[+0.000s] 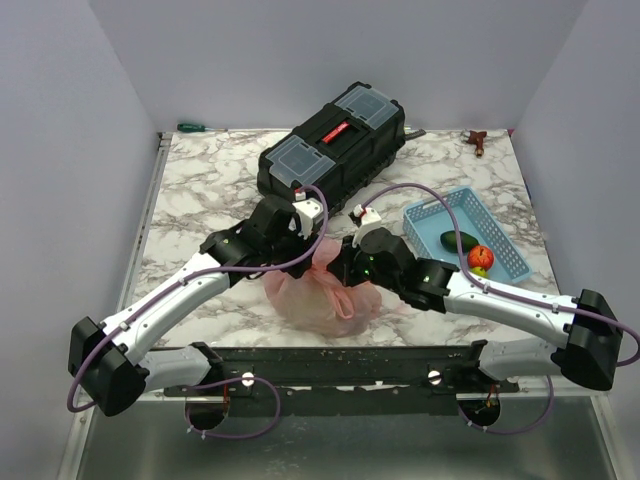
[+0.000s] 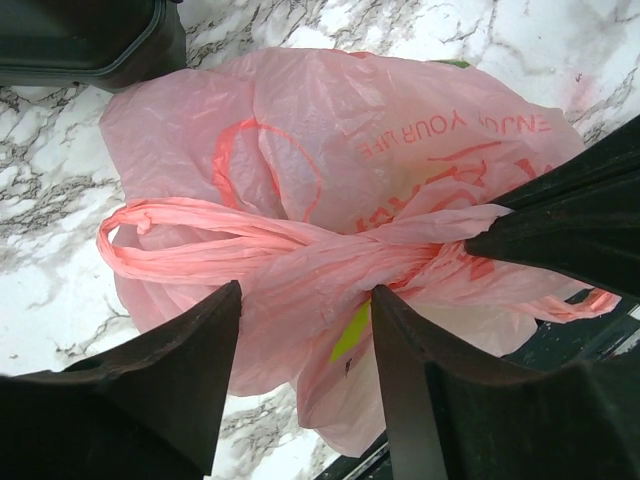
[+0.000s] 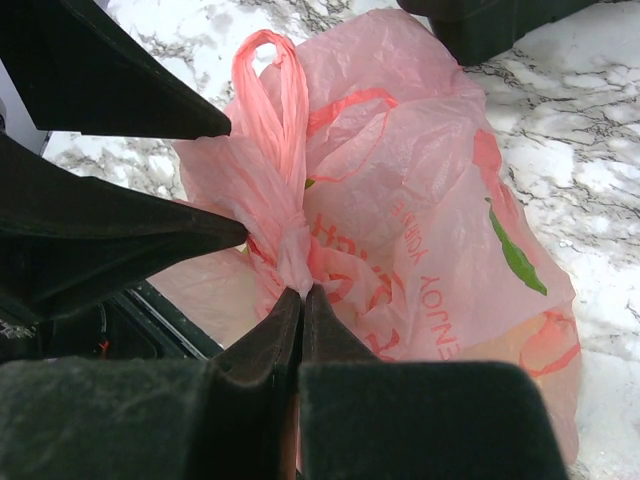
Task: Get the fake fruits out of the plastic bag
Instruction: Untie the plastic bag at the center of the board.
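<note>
The pink plastic bag (image 1: pixel 325 300) lies on the marble table (image 1: pixel 200 190) between both arms, its handles twisted into a rope (image 2: pixel 250 235). My right gripper (image 3: pixel 303 291) is shut on that twisted neck of the bag (image 3: pixel 400 200). Over the same bunch, my left gripper (image 2: pixel 305 295) stands open, a finger (image 2: pixel 190 360) on each side of loose pink plastic (image 2: pixel 300 130). A yellow-green patch (image 2: pixel 350 335) shows between folds and a green piece at the bag's far side; the fruits inside are otherwise hidden. A green fruit (image 1: pixel 460 240) and a red-orange fruit (image 1: pixel 480 258) lie in the blue basket (image 1: pixel 437 212).
A black toolbox (image 1: pixel 335 148) stands just behind the bag, its corner close to the left gripper (image 2: pixel 100 40). A green-handled screwdriver (image 1: pixel 192 127) and a small brown object (image 1: pixel 480 142) lie at the far edge. Grey walls enclose the table.
</note>
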`<state>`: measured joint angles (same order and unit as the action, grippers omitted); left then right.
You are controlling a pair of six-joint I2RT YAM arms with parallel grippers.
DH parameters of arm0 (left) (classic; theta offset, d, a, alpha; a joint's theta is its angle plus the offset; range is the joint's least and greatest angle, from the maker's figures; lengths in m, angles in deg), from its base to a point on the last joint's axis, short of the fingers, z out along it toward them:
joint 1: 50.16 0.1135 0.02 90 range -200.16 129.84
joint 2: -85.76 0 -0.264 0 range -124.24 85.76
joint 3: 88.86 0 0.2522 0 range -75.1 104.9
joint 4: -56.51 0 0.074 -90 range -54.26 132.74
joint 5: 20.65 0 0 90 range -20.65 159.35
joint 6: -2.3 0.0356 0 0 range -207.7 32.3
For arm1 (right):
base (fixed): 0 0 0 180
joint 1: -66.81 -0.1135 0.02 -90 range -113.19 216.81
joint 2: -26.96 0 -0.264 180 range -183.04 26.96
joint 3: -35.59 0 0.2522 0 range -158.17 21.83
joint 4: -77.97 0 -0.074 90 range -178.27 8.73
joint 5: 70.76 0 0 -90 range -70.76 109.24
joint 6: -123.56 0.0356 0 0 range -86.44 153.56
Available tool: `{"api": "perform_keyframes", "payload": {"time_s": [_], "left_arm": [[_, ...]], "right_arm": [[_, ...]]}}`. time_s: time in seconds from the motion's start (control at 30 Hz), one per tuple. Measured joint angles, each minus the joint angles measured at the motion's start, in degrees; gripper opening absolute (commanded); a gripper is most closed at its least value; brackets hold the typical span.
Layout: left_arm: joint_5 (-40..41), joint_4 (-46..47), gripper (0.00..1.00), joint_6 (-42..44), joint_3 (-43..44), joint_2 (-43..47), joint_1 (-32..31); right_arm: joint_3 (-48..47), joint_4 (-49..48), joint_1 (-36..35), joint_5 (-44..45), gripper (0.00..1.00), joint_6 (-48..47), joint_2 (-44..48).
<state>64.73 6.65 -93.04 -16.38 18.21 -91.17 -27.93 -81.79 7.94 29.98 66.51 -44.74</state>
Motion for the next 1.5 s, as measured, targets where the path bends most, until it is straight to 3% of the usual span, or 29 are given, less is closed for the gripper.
{"api": "perform_keyframes", "payload": {"time_s": [0.17, 0.23, 0.33, 0.4, 0.47, 0.67, 1.0, 1.23, 1.43, 1.5], "left_arm": [[0.20, -0.02, 0.51, 0.00, 0.00, 0.00, 0.00], [0.24, -0.02, 0.43, 0.00, 0.00, -0.02, 0.02], [0.52, -0.02, 0.21, 0.07, 0.00, -0.02, 0.00], [1.01, -0.04, 0.14, 0.24, 0.00, -0.02, 0.00], [1.53, -0.04, 0.00, 0.37, 0.00, 0.00, 0.00], [7.91, 0.04, 0.00, 0.35, -0.07, 1.57, 0.00], [23.76, 5.18, 0.00, -0.44, -5.05, 13.51, -0.11], [23.52, 10.32, 0.00, 1.27, -9.70, 21.46, -0.11], [21.66, 12.48, 0.00, 2.10, -9.99, 22.51, -0.09], [20.68, 12.48, 0.22, 2.19, -9.99, 22.08, -0.09]], "right_arm": [[-0.15, 0.02, 0.00, -0.15, 0.01, 0.00, 0.00], [-0.57, 0.04, 0.00, -0.15, 0.01, -0.02, 0.00], [-1.09, 0.00, 0.00, -0.15, 0.01, -0.04, 0.00], [-1.29, 0.02, 0.00, -0.13, 0.01, -0.04, 0.00], [-1.33, 0.00, 0.00, -0.11, 0.01, -0.04, 0.00], [-1.29, 0.04, 0.00, 2.29, 0.01, 0.22, 0.66], [0.13, 1.51, 0.00, 10.25, 0.03, 2.60, 2.99], [-0.50, 5.46, 0.00, 11.28, 0.28, 0.22, 2.73], [-6.67, 10.54, 0.00, 10.78, 0.49, -5.75, 1.46], [-8.59, 11.13, 0.00, 10.32, 0.54, -7.39, 1.49]]}}
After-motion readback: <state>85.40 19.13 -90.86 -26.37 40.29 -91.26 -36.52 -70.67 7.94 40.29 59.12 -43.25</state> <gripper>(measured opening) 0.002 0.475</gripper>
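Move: The twisted knot of the pink bag lies about 3 cm to the left hand's right and 2 cm below it, its bundled end already between the half-open fingers. A loose handle loop sticks out about 4 cm ahead and 2 cm left. The toolbox's middle is roughly 24 cm ahead and 7 cm right, a little lower. The right hand still pinches the knot's other side, the knot's middle being some 4 cm to its left and 1 cm lower. The left fingers shut on the bundled end of the knot while the right keeps its pinch, then the left hand draws away leftward and up, about 8 cm high and 7 cm left, tipping its fingers up nearly 30 degrees. The right hand eases some 3 cm right and 2 cm forward, then opens about halfway, letting go of the bag and rising to 4 cm above its start. ##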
